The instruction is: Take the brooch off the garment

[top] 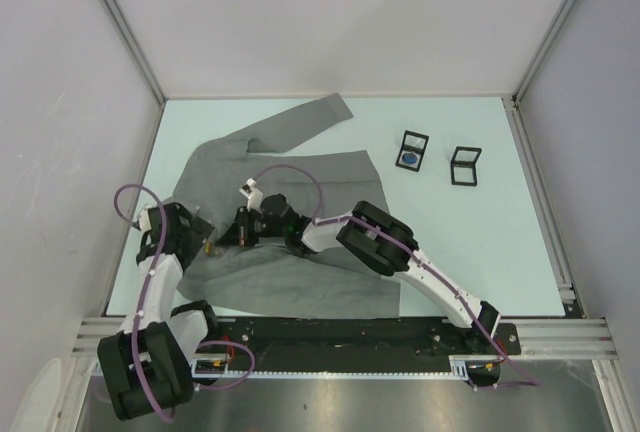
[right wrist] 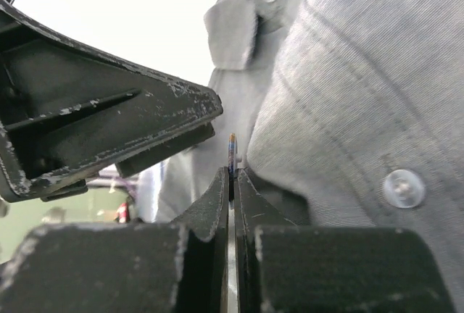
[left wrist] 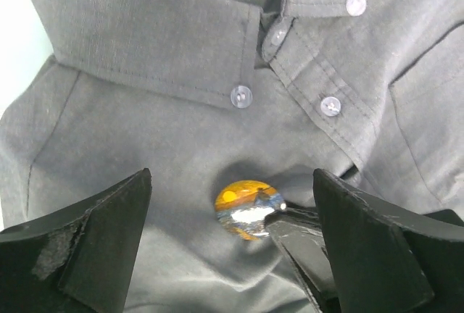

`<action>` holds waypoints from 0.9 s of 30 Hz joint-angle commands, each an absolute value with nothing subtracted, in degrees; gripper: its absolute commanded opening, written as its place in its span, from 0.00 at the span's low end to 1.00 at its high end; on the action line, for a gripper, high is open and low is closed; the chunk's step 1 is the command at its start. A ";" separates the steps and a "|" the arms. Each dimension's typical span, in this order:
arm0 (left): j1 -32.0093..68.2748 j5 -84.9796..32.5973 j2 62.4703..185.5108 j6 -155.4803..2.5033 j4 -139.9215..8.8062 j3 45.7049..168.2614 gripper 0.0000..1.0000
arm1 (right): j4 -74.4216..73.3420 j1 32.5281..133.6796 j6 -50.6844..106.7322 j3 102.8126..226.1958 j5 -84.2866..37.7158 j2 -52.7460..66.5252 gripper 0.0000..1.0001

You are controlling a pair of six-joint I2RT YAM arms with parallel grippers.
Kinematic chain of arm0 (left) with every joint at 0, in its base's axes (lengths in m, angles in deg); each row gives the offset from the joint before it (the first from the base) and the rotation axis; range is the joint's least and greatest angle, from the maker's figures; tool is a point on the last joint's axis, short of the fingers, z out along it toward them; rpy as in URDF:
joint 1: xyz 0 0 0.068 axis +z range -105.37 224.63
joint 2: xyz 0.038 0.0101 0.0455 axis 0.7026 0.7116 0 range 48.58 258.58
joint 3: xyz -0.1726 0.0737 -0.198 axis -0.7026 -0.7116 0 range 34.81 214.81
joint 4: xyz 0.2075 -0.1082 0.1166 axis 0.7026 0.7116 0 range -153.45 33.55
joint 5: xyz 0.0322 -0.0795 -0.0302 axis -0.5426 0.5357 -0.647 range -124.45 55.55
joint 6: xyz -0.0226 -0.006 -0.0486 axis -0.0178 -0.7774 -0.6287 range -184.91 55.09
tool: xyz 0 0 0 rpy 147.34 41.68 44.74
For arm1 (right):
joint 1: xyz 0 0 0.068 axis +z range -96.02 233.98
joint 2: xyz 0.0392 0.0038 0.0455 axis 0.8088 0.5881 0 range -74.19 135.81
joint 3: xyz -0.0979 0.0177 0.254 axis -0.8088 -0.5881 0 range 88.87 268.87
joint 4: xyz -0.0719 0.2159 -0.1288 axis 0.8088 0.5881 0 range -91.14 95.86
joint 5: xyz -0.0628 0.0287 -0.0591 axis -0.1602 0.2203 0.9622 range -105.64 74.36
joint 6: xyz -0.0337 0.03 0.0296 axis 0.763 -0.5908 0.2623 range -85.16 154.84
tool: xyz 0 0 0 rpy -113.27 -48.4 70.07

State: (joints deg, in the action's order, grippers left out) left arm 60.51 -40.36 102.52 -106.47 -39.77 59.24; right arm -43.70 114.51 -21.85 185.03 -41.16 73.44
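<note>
The garment [top: 300, 167] is a grey buttoned jacket spread over the left half of the table. Pinned below its collar is the brooch [left wrist: 246, 209], a round disc painted with an orange sky and pale water. In the right wrist view the brooch [right wrist: 232, 146] shows edge-on, its rim pinched between the tips of my right gripper [right wrist: 232, 177], which is shut on it. The right fingertips [left wrist: 308, 235] reach the disc's right edge in the left wrist view. My left gripper [left wrist: 232, 186] stands wide open astride the brooch, touching neither it nor the cloth. One left finger [right wrist: 109, 121] hangs close above.
Two small black square stands sit on the bare table at the back right, one [top: 411, 149] holding a blue round piece, the other [top: 465, 165] without one. Both arms crowd together over the jacket's chest [top: 250, 227]. Walls close in the table on three sides.
</note>
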 commanded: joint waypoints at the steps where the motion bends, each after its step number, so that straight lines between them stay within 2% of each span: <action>1: 61.07 -41.74 100.09 -104.46 -36.74 62.84 0.98 | -48.24 115.32 -25.72 187.31 -46.40 75.23 0.00; 14: 61.15 -43.59 96.22 -102.09 -32.08 68.12 1.00 | -55.63 116.20 -27.92 188.80 -54.14 74.08 0.00; 18: 60.98 -42.45 93.68 -99.98 -31.55 69.97 1.00 | -54.84 114.89 -25.90 186.26 -53.79 69.43 0.00; 24: 60.63 -32.19 89.90 -102.34 -31.64 71.73 0.98 | -37.38 109.89 -8.55 178.62 -47.82 55.75 0.00; 27: 60.37 -23.14 89.45 -104.71 -34.26 71.38 0.92 | -27.17 106.64 -0.18 173.87 -43.34 48.28 0.00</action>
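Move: The gold brooch is already pinched in the right fingertips, right at that hand's point. The empty black case, apparently its place, stands roughly 60 cm to the right hand's right, 19 cm farther out and some 3 cm lower; the case with the blue brooch is about 48 cm right and 23 cm ahead. From the left hand the gold brooch lies about 3 cm right, 1 cm back and 3 cm below. The gold brooch stays clamped in the shut right fingers, drawn back about 4 cm and up about 4 cm over the garment, then swung forward again and some 4 cm to the right, ending higher than it began. The empty left hand, fingers staying wide open, rises about 10 cm from the cloth and tips its fingers up some 15 degrees. ##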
